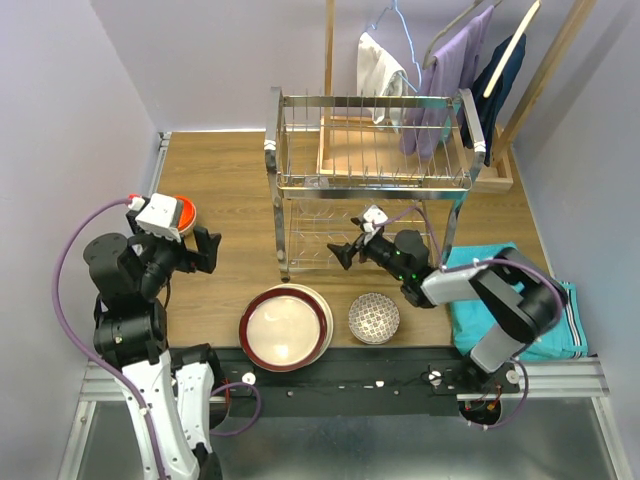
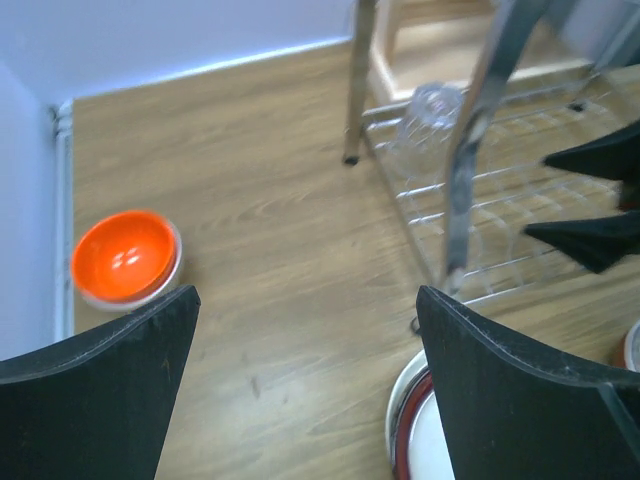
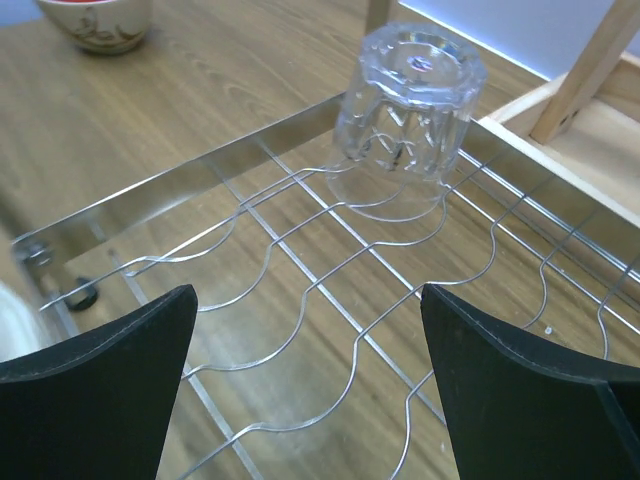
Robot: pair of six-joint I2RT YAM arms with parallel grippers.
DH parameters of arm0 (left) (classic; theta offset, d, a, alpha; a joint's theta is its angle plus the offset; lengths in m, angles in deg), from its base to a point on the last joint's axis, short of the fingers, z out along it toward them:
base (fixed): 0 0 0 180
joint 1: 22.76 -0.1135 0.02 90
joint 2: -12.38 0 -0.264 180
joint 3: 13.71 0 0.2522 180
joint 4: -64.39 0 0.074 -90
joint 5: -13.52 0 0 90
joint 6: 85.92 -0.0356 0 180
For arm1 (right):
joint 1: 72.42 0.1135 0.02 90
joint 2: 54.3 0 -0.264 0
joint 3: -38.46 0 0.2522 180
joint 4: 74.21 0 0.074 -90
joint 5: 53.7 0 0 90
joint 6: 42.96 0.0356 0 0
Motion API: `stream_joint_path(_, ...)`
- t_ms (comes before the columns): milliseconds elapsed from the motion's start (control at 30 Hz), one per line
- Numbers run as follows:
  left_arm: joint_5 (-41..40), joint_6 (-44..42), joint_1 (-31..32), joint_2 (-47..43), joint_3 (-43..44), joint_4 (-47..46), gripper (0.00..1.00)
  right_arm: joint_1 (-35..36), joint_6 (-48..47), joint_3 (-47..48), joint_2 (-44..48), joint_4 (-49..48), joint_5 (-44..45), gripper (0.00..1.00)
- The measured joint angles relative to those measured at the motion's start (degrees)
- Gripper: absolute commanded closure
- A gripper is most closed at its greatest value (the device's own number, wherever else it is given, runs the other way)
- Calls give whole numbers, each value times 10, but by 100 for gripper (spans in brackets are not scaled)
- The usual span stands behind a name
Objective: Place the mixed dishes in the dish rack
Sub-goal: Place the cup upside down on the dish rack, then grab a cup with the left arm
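Note:
The chrome dish rack [image 1: 375, 182] stands at the back middle of the table. A clear glass [image 3: 408, 115] sits upside down on its lower wire shelf [image 3: 330, 300], also visible as the glass [image 2: 425, 125] from the left. My right gripper [image 1: 340, 255] reaches into that lower tier, open and empty [image 3: 308, 292], a short way back from the glass. My left gripper [image 1: 212, 252] hovers open and empty [image 2: 308, 300] over bare wood. A stack of plates [image 1: 285, 327] with a dark red rim lies in front of the rack, beside a patterned bowl [image 1: 373, 318]. An orange bowl [image 2: 125, 258] sits at the far left.
A wooden hanger stand with clothes [image 1: 450, 80] rises behind the rack. A teal towel [image 1: 505, 300] lies at the right edge under the right arm. Walls close in the left and back sides. A bowl with a patterned outside [image 3: 97, 25] shows beyond the rack frame.

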Motion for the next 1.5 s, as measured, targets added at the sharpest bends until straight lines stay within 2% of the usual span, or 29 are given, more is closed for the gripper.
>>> stream_joint_path(133, -64, -42, 0, 34, 41, 100, 1, 16, -10, -35, 82, 43, -11, 0)
stream_joint_path(267, -165, -111, 0, 122, 80, 205, 1, 56, -39, -41, 190, 146, -5, 0)
stream_joint_path(333, -210, -143, 0, 141, 63, 245, 3, 100, -66, -45, 242, 186, 9, 0)
stream_joint_path(400, -256, -173, 0, 133, 32, 283, 12, 145, -83, -46, 289, 245, 16, 0)
stream_joint_path(567, -359, -238, 0, 79, -41, 336, 16, 185, -90, -37, 355, 394, 22, 0)
stream_joint_path(700, -419, -262, -1, 83, -96, 332, 20, 190, -71, -1, 362, 512, 24, 0)
stream_joint_path(900, -459, -268, -1, 118, -151, 292, 23, 202, -44, 56, 371, 618, 35, 0)
stream_joint_path(1100, -486, -268, -1, 150, -179, 235, 24, 203, -42, 97, 373, 682, 41, 0)
stream_joint_path(1267, -491, -277, -30, 183, -205, 184, 31, 203, -41, 104, 372, 708, 41, 0)
stream_joint_path(1367, -489, -285, -54, 207, -207, 167, 42, 203, -41, 106, 371, 713, 41, 0)
stream_joint_path(1400, -485, -287, -64, 218, -207, 158, 52, 203, -41, 106, 370, 714, 41, 0)
stream_joint_path(1467, -478, -292, -76, 236, -204, 150, 65, 203, -41, 106, 369, 715, 41, 0)
stream_joint_path(1500, -476, -292, -77, 241, -204, 148, 82, 203, -41, 106, 369, 715, 41, 0)
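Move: The metal cup stands about 20 cm to the left gripper's left, 7 cm back and 29 cm below; the stacked orange bowl is some 18 cm ahead, 12 cm left and 30 cm down. From the right gripper, the glass is roughly 15 cm ahead, 8 cm left and 2 cm below, the patterned bowl 17 cm back, 6 cm right and 10 cm down, the cup 18 cm back, 54 cm left and 8 cm down. Bring the left gripper down about 26 cm and 16 cm left, drawing back towards the metal cup, while tipping the fingers from level to mostly down; close them to half so they straddle the near-side rim. Meanwhile pull the open right gripper back some 17 cm away from the rack, slightly up, to near the patterned bowl, tipping its fingers down. ##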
